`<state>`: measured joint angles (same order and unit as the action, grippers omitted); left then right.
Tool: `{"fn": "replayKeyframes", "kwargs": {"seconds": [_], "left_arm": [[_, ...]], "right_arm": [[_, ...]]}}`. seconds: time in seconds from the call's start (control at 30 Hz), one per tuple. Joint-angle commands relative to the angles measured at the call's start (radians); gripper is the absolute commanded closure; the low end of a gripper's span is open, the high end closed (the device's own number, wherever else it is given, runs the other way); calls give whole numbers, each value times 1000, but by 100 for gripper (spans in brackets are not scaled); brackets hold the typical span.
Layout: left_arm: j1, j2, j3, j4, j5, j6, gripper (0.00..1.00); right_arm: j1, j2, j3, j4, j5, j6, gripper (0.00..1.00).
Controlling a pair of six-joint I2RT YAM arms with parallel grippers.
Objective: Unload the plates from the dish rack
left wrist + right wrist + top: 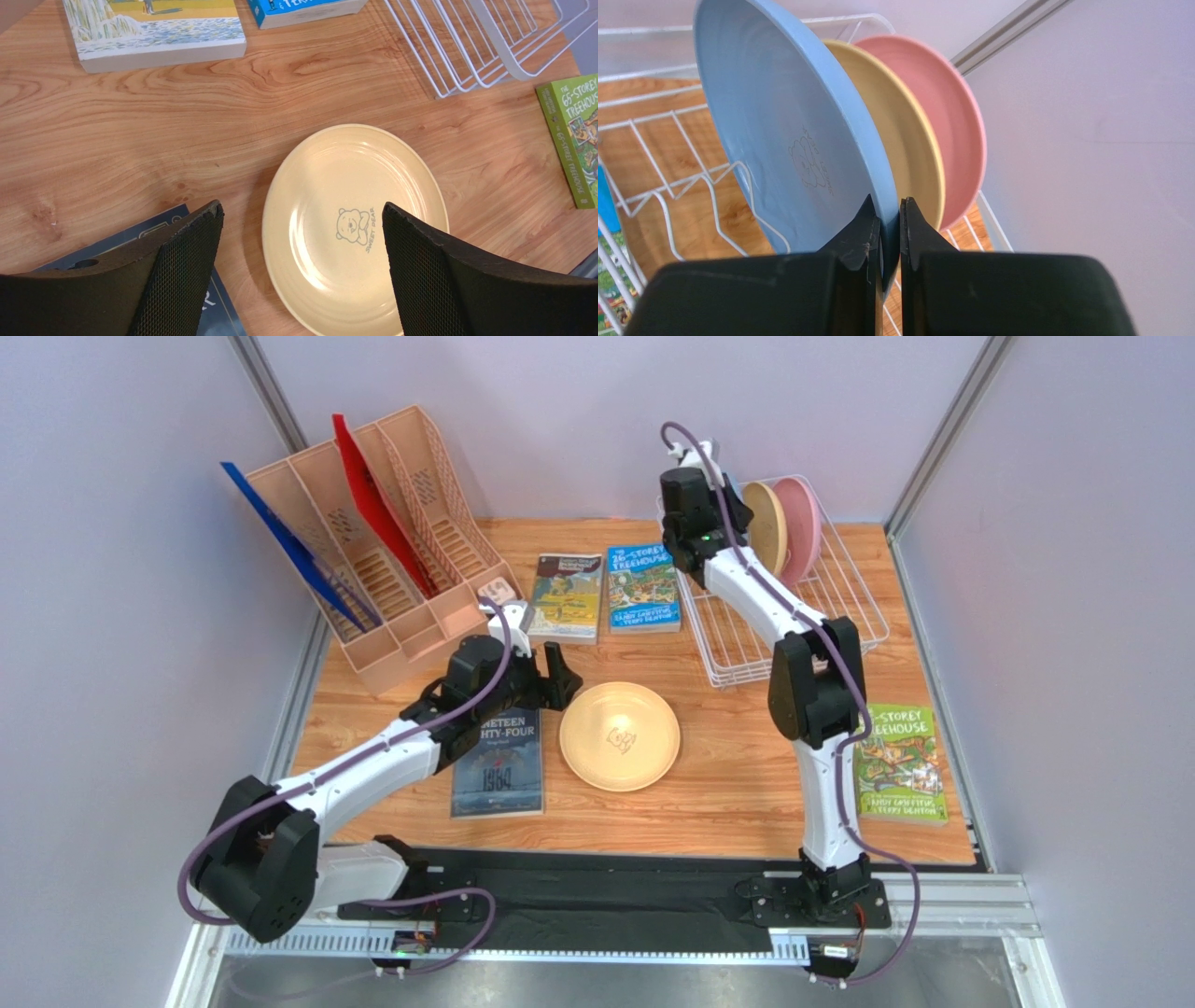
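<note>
In the right wrist view three plates stand upright in the white wire dish rack (668, 183): a light blue plate (780, 126) nearest me, a pale yellow-tan one (917, 147) behind it, then a pink one (952, 119). My right gripper (891, 210) is shut on the blue plate's rim, one finger on each face. In the top view the right gripper (730, 518) is at the rack (842, 602), and another yellow-tan plate (619, 737) lies flat on the table. My left gripper (302, 213) hangs open above that flat plate (337, 189), touching nothing.
A peach file organiser (379, 546) holding blue and red folders stands back left. Two books (606, 591) lie beside the rack, a dark book (500, 763) under the left arm, a green book (901, 763) at the right edge.
</note>
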<state>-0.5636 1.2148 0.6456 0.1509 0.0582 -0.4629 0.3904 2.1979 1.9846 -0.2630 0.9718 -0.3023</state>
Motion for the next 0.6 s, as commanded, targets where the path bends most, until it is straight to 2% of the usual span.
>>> {"fn": "replayKeyframes", "kwargs": {"seconds": [0.0,0.03,0.07,0.17,0.23,0.27,0.3,0.33,0.37,0.4,0.43,0.57], "left_arm": [[-7,6,54,1,-8,7,12],[-7,0,52,-2,-9,7,12],[-7,-4,51,-5,-14,10,12],[-7,-23,48,-16,-24,20,12],[-7,-37,52,-22,-23,21,11],[-7,-40,54,-22,-23,21,11],[-7,-43,60,-24,-20,20,11],[-7,-49,63,-24,-11,20,11],[-7,-51,66,-24,-6,20,11],[-7,-51,77,-30,0,20,11],[-7,-52,83,-34,6,20,11],[-7,-58,86,-28,14,10,11]], "right_arm": [[24,-10,-67,590,310,-355,100],[25,-12,-91,784,329,-426,100],[28,-24,-113,870,338,-536,100],[44,-59,-207,1176,352,-702,100],[64,-127,-275,1197,363,-733,100],[70,-157,-302,1144,367,-689,100],[83,-246,-328,1063,373,-528,100],[93,-294,-380,781,361,-374,100],[97,-344,-391,584,337,-207,100],[97,-403,-382,365,214,-28,100],[93,-478,-380,102,167,244,100],[107,-593,-429,-27,-9,308,100]]}}
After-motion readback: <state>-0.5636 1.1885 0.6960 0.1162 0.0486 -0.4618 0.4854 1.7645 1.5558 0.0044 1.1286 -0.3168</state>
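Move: The right hand, already gripping the blue plate by its rim, has the yellow plate lying on the table about 30 cm back, 24 cm to its left and 21 cm below. The second yellow plate stands in the rack roughly 4 cm ahead and 3 cm right, the pink plate 4 cm ahead and 8 cm right, both centred some 10 cm lower; the blue book lies about 19 cm left, level with it and 21 cm down. From the left hand, the table plate is around 3 cm back, 8 cm right and 13 cm below. Keeping the blue plate's rim pinched in its shut fingers, the right hand first goes almost straight up from the rack by 4 to 5 cm, then swings back towards its own base and climbs on, ending about 10 cm back and 9 cm higher with the fingertips tipped up some 15 degrees. Meanwhile the left hand, empty and wide open beside the table plate, rises about 2.5 cm late on. ##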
